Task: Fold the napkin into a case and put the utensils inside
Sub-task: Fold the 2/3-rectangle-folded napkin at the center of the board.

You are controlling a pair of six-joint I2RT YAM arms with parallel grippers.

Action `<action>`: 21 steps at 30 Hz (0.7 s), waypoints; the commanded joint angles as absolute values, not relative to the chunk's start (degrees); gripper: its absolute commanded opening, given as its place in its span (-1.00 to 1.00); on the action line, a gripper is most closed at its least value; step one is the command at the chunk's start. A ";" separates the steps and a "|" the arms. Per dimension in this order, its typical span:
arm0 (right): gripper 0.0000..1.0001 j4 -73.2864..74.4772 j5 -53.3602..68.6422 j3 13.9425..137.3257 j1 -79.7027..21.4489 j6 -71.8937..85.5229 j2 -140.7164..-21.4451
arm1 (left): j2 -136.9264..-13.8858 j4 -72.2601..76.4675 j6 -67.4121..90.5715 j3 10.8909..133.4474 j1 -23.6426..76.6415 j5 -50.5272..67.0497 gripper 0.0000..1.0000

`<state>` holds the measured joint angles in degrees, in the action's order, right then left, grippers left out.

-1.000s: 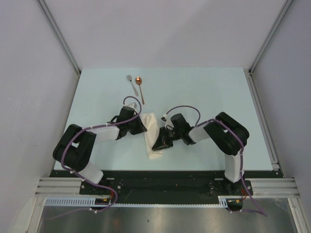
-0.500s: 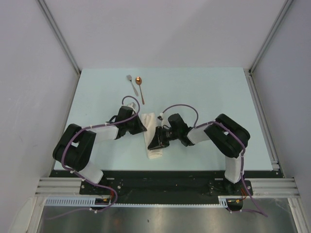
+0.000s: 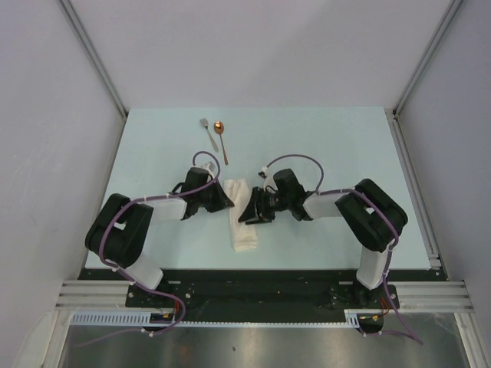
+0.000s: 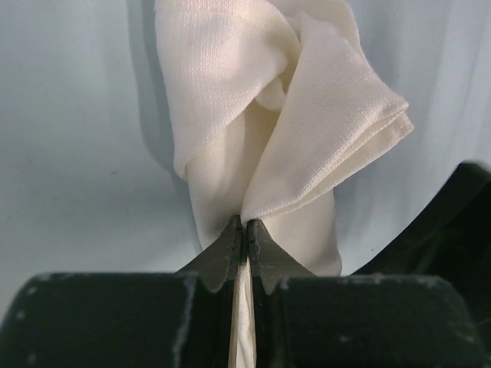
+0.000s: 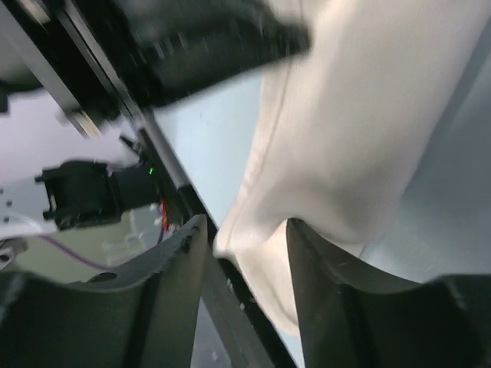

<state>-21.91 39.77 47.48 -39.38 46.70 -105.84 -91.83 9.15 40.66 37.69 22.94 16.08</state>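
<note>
The napkin (image 3: 242,218) lies mid-table as a narrow, long, layered cream strip, the case. My left gripper (image 3: 225,202) is at its far left edge, shut on a bunched corner of the cloth (image 4: 261,130), the cloth pinched at the tips (image 4: 245,227). My right gripper (image 3: 248,212) lies low over the strip's right side. Its jaws are open, and the napkin's edge (image 5: 337,146) shows in the gap between the fingers (image 5: 245,230). The utensils lie at the far side: a silver fork (image 3: 208,133) and a copper-bowled spoon (image 3: 222,139), side by side and untouched.
The black base rail (image 3: 253,280) runs just behind the near table edge, close to the napkin's near end. Grey walls and metal frame posts (image 3: 96,57) enclose the pale table (image 3: 345,146).
My right gripper has opened and let go of the napkin, shifting toward the far side. The strip's near end has straightened and lies flat. The left gripper has kept its hold.
</note>
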 commanded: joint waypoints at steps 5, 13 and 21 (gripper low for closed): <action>0.10 -6.94 25.14 64.14 -36.04 34.90 -106.43 | -90.79 13.27 43.50 35.69 22.50 19.16 -0.85; 0.10 -4.04 24.52 72.95 -36.12 35.06 -111.97 | -90.09 13.27 43.42 35.33 22.41 18.98 -0.85; -0.03 -5.53 24.26 73.39 -37.53 35.68 -114.08 | -89.56 12.75 43.24 35.60 22.32 18.90 -0.85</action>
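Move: The napkin's far end, with its loose folded flap, lies about 13 cm ahead of the right hand, 3 cm to its left and 4 cm lower. The left gripper's pinch on the napkin edge is some 7 cm ahead, 4 cm left and 3 cm below the right hand. The spoon lies about 17 cm beyond the far end and 4 cm left of it. From the left hand the far end is 6 cm ahead and 1 cm right, about level. Keep the left gripper closed on the napkin edge as an anchor. Swing the right gripper forward about 12 cm in a low arc, rising some 5 cm and then sinking most of that again, past the left fingertips to just above the far part of the napkin. Leave its fingers half open, and let the wrist roll and dip the fingertips, some 20 degrees in all. ##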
